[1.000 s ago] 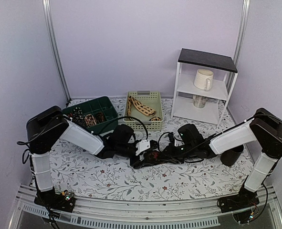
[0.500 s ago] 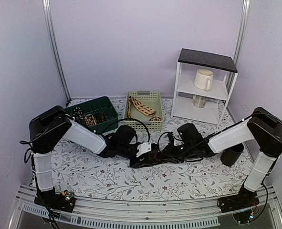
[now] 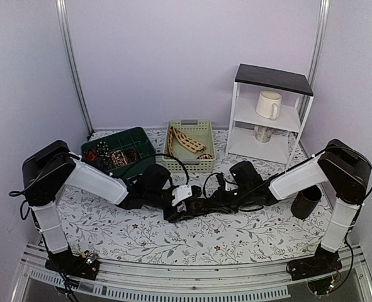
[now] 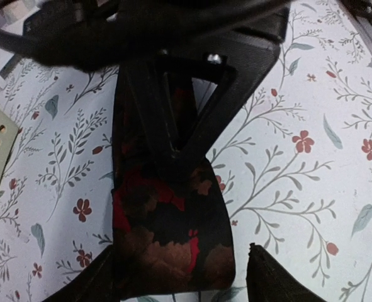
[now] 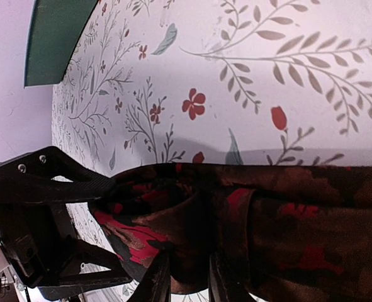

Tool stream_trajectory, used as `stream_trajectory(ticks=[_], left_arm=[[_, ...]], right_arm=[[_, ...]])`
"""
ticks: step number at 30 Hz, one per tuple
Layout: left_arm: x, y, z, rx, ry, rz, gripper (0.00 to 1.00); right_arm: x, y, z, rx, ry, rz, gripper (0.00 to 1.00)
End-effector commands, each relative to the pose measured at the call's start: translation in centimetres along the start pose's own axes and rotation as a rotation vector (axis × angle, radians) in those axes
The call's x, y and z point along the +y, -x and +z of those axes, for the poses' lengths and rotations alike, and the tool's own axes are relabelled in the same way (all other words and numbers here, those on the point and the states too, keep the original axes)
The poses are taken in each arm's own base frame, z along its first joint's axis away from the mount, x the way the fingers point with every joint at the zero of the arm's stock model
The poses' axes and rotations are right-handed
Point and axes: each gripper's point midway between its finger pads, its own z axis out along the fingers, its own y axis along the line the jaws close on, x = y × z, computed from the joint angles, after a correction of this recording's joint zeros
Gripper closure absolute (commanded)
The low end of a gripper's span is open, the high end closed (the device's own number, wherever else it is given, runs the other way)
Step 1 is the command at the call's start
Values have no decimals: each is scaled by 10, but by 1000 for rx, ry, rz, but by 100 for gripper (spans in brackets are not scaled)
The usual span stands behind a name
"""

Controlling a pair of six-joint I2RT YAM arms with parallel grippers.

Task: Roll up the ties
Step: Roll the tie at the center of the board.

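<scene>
A dark brown-black tie with red patches (image 3: 198,206) lies on the flowered table between both grippers. In the left wrist view its wide end (image 4: 167,233) sits between the spread jaws of my left gripper (image 4: 179,283), which is open; the right fingertip (image 4: 274,277) stands clear of the cloth. My right gripper (image 5: 187,283) is shut on a bunched fold of the same tie (image 5: 236,214), with the left gripper's frame (image 5: 47,220) close beside it. A beige tie with dark markings (image 3: 184,139) lies in the pale basket. Small coiled ties (image 3: 110,156) fill the green bin.
The green bin (image 3: 135,135) and the pale perforated basket (image 3: 201,165) stand at the back, left of centre. A white shelf unit (image 3: 242,113) with a cream mug (image 3: 269,104) is at the back right. A black cup (image 3: 310,201) stands by the right arm.
Both arms and the dark tie have shifted a little to the left. The left arm's elbow has swung out toward the left wall.
</scene>
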Motion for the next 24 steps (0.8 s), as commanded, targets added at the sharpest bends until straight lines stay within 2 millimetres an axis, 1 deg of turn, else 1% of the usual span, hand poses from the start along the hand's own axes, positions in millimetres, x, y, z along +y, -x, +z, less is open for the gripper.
stream_trajectory(ticks=[1, 4, 5, 9, 11, 12, 13, 15, 16, 17, 18, 19, 21, 24], left_arm=[[9, 1, -17, -12, 67, -66, 32], [14, -5, -27, 11, 93, -142, 32], [17, -10, -31, 23, 101, -176, 32], [18, -21, -41, 36, 104, -284, 32], [21, -28, -44, 48, 124, -330, 35], [22, -30, -46, 48, 128, -353, 39], [23, -33, -47, 50, 133, -377, 50], [31, -41, -53, 56, 172, -462, 78], [37, -45, -58, 55, 192, -504, 88], [42, -50, -63, 50, 213, -553, 93], [44, -54, -68, 39, 224, -591, 98], [44, -61, -73, 34, 230, -629, 100], [45, -68, -80, 15, 245, -680, 100], [44, -75, -80, 22, 244, -712, 100]], right_arm=[[-5, 3, 10, 17, -14, 12, 78], [-3, 5, 12, 14, -14, 12, 77], [-2, 7, 13, 14, -11, 12, 77], [3, 11, 18, 22, -6, -3, 77], [2, 12, 21, 32, -16, -9, 78], [2, 12, 23, 39, -16, -16, 77], [2, 12, 25, 47, -17, -18, 77], [2, 11, 31, 70, -19, -19, 77], [2, 11, 34, 76, -16, -22, 77], [3, 12, 36, 79, -11, -23, 77], [5, 11, 39, 82, -5, -22, 77], [9, 11, 41, 87, 0, -23, 77], [16, 11, 46, 92, 10, -35, 77], [22, 15, 47, 83, 15, -40, 77]])
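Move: The rolled tie end sits between and just beyond the left hand's open fingers, about 3 cm to its right, 1 cm ahead and 1 cm lower. The light basket's middle is some 26 cm ahead of that hand and level sideways; the green tray lies about 24 cm ahead, 24 cm left. From the right hand, still pinching the tie beside the roll, the roll is about 3 cm left, 1 cm lower and straight ahead. Left hand withdraws about 11 cm left, turning and shutting empty, while the right's steady pinch drags the roll leftward. ##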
